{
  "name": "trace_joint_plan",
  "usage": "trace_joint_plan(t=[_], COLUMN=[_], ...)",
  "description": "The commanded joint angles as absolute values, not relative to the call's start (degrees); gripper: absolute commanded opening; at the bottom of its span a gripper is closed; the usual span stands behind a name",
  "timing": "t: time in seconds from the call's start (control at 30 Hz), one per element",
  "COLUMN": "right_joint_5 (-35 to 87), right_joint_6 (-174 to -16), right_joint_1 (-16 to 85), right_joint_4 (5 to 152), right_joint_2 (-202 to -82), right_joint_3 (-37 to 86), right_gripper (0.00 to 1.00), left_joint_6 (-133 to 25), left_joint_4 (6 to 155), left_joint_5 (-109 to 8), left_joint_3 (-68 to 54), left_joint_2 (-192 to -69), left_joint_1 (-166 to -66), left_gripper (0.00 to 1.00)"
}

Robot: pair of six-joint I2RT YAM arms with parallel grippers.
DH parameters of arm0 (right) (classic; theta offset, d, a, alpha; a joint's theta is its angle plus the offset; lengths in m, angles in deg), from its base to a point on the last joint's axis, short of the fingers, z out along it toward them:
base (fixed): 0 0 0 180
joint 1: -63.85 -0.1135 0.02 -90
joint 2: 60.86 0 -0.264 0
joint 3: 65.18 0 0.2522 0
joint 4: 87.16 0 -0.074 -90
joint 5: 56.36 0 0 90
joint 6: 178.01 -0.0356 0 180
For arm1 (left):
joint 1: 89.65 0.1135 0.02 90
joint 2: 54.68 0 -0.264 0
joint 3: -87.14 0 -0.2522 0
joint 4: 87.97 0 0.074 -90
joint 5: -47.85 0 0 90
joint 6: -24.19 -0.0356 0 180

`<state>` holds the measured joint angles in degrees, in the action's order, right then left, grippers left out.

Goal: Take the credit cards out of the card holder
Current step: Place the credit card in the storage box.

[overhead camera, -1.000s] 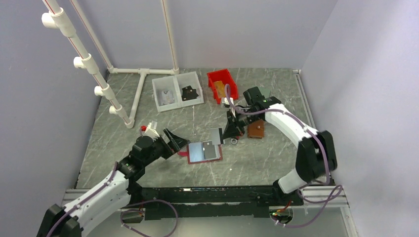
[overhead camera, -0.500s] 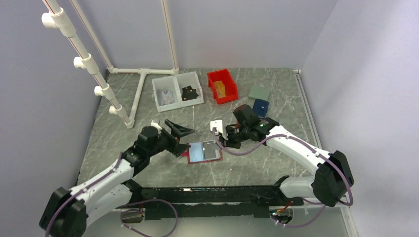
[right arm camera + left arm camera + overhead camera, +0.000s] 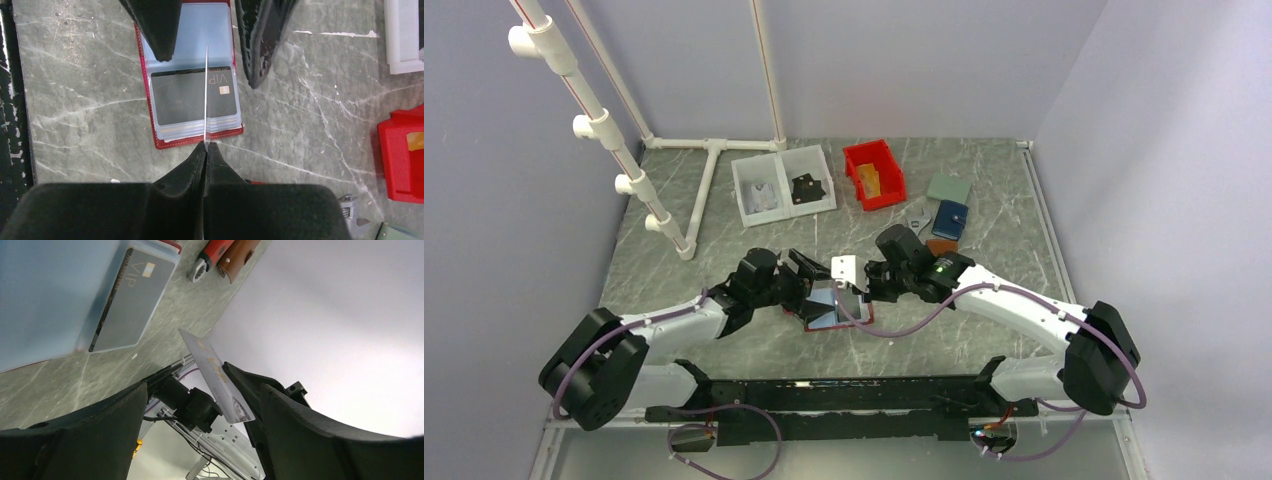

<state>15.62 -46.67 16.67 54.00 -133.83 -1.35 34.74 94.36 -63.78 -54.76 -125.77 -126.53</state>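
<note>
The red card holder point(image 3: 831, 316) lies open on the table, its pale blue pockets point(image 3: 192, 30) facing up. A dark credit card marked VIP point(image 3: 185, 97) sits in one pocket. Over the holder, my right gripper point(image 3: 205, 144) is shut on a light credit card point(image 3: 844, 270), which shows edge-on in the right wrist view point(image 3: 206, 90). My left gripper point(image 3: 812, 278) is open. Its fingers point(image 3: 155, 25) stand on either side of that held card point(image 3: 216, 376) without touching it.
Behind the right arm lie a brown wallet point(image 3: 941, 246), a blue wallet point(image 3: 951, 218) and a green pad point(image 3: 948, 188). A red bin point(image 3: 873, 174) and a white two-part tray point(image 3: 782, 184) stand at the back. A white pipe frame point(image 3: 714, 150) occupies the back left.
My right gripper has brought the light card left and down over the open holder. My left arm has reached right, so its open fingers now flank the card.
</note>
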Motion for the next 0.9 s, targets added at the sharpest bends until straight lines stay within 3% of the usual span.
trace_joint_plan(t=[0.0, 0.1, 0.33, 0.4, 0.57, 0.6, 0.67, 0.8, 0.87], right_joint_5=[18.10, 19.07, 21.07, 21.37, 19.71, 19.06, 18.16, 15.95, 14.62], right_joint_6=[-47.49, -47.66, -48.02, -48.02, -47.75, -47.61, -47.50, -48.25, -48.72], right_joint_1=[14.94, 14.02, 12.80, 12.57, 12.14, 12.16, 12.23, 13.31, 14.53], right_joint_4=[56.57, 56.98, 57.98, 57.99, 55.36, 54.67, 53.68, 51.97, 51.46], right_joint_2=[-132.72, -133.08, -133.57, -133.76, -134.61, -134.66, -134.88, -135.48, -135.13], right_joint_3=[-1.50, -1.68, -2.08, -2.03, -0.80, -0.51, -0.08, 1.14, 1.46], right_gripper=[0.00, 0.00, 0.00, 0.00, 0.00, 0.02, 0.10, 0.43, 0.53], left_joint_6=[36.76, 37.38, 38.08, 38.24, 38.01, 37.85, 37.30, 35.43, 32.79], left_joint_4=[100.03, 102.29, 106.88, 108.45, 113.40, 114.02, 115.79, 118.11, 117.34], left_joint_5=[-64.12, -64.20, -65.23, -65.69, -67.31, -67.63, -67.89, -66.17, -64.47], left_joint_3=[-52.51, -52.95, -53.52, -53.72, -54.31, -54.38, -54.74, -56.47, -57.70], left_joint_2=[-127.06, -128.14, -130.84, -131.60, -134.20, -134.73, -135.73, -136.14, -135.35], left_joint_1=[-127.29, -127.52, -128.16, -128.30, -128.27, -128.26, -128.32, -128.23, -128.08], left_gripper=[0.86, 0.81, 0.57, 0.44, 0.00, 0.00, 0.00, 0.00, 0.00])
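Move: The credit card juts down and to the left from the right hand's shut fingertips, its middle some 2 cm left, 1 cm ahead and 2 cm below them. The left hand's open fingers straddle its free end; from there the middle is about 2 cm right, 1 cm ahead and 1 cm down. The open card holder lies 10 cm below the left hand, 2 cm back and 3 cm right; the wrench is about 10 cm ahead and 11 cm right of the right hand, 10 cm lower. The card, still pinched by the right fingertips, is taken over in mid-air above the card holder: the left hand eases about 2.5 cm to the right along it and shuts its wide-open fingers on the free end. Only then do the right fingers part to nearly half open, as that hand, after a slight drift left, backs and sinks a little over 1 cm. ##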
